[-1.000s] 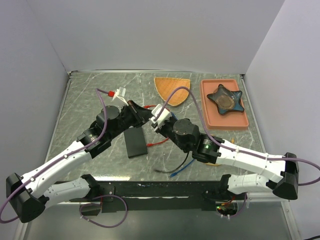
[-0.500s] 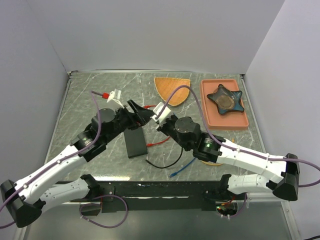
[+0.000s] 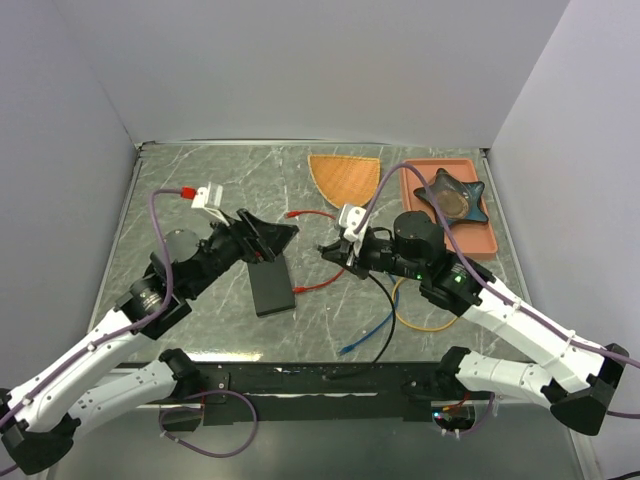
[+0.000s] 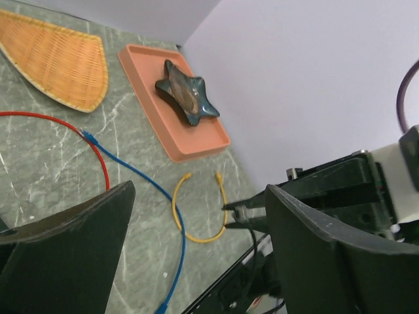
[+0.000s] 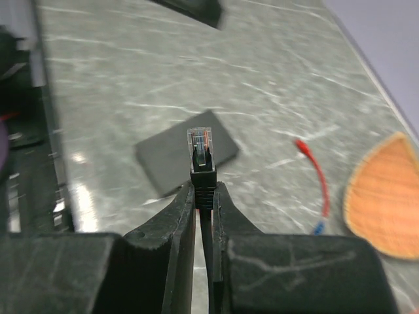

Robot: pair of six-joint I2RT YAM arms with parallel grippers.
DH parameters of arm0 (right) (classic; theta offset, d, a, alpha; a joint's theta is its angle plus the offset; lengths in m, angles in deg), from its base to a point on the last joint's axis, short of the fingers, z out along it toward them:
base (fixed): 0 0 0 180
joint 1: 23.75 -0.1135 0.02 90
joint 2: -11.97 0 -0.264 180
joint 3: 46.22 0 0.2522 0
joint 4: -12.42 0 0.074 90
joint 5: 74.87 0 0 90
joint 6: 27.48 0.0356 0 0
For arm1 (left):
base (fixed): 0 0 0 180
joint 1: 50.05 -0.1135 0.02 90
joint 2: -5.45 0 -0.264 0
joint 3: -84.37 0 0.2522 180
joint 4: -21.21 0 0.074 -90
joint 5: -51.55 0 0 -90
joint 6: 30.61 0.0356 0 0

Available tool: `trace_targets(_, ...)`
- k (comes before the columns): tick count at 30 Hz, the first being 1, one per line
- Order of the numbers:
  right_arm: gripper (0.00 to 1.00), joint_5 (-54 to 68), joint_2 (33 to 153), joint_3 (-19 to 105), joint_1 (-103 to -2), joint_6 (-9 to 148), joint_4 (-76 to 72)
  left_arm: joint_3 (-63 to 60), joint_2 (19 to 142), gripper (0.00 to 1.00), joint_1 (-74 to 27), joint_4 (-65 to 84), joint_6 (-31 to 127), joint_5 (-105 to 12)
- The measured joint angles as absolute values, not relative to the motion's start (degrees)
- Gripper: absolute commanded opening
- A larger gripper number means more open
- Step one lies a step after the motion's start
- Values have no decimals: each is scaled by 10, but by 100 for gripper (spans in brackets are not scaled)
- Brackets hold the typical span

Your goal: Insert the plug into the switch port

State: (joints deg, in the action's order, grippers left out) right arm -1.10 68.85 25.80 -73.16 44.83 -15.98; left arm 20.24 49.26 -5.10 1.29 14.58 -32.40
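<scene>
The flat black box [image 3: 272, 283] lies on the table left of centre; its sockets cannot be made out. It also shows in the right wrist view [image 5: 163, 162], beyond the plug. My right gripper [image 3: 328, 250] [image 5: 203, 186] is shut on the black boot of a clear plug [image 5: 201, 147], held above the table to the right of the box and pointing towards it. Its black cable [image 3: 384, 318] hangs down towards the front edge. My left gripper [image 3: 278, 237] [image 4: 196, 252] is open and empty, hovering over the box's far end. The right gripper's tips [image 4: 237, 216] show in the left wrist view.
An orange wicker mat [image 3: 345, 178] lies at the back. A pink tray [image 3: 478, 240] with a dark star-shaped dish [image 3: 452, 197] sits at the back right. Red [image 3: 316, 285], blue [image 3: 366, 335] and yellow [image 3: 420, 322] cables lie between the box and the right arm.
The two grippers were close together above the box and have drawn apart. The right one moved right with the plug, dragging the black cable. The left arm swung left.
</scene>
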Motion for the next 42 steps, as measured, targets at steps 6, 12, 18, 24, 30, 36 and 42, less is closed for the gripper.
trace_targets(6, 0, -103, 686, 267, -726, 450, -184, 201, 535, 71, -51, 28, 182, -394)
trace_targets(12, 0, -113, 686, 268, -726, 454, -194, 201, 581, 62, -51, 37, 186, -449)
trace_targets(18, 0, -107, 691, 268, -726, 458, -196, 201, 584, 63, -50, 54, 189, -477)
trace_targets(24, 0, -94, 707, 268, -726, 462, -196, 201, 583, 52, -47, 77, 193, -492)
trace_targets(30, 0, -72, 708, 268, -721, 471, -191, 182, 611, 47, -37, 63, 211, -495)
trace_targets(36, 0, -58, 709, 268, -715, 481, -185, 181, 620, 32, -31, 56, 221, -492)
trace_targets(42, 0, -44, 710, 268, -714, 486, -183, 179, 625, 1, -27, 58, 223, -491)
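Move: The black cable's clear plug sticks out of the right gripper's fingertips, about 8 cm to the left hand's right, 1 cm back and 3 cm below. The switch lies on the table some 27 cm under the left hand, about 3 cm ahead and 4 cm to its left; the red cable's end beside the switch is 2 cm ahead and 2 cm right, equally low. From the right hand, the plug is 2 cm left and 1 cm ahead. Bring the open left gripper rightward about 7 cm and down some 4 cm to the plug, swinging it roughly 20 degrees clockwise, and close its fingers on the plug at the right fingertips. Keep the right grip shut; draw that hand back about 3 cm, then bring it forward again, ending a centimetre lower and tipped slightly. ##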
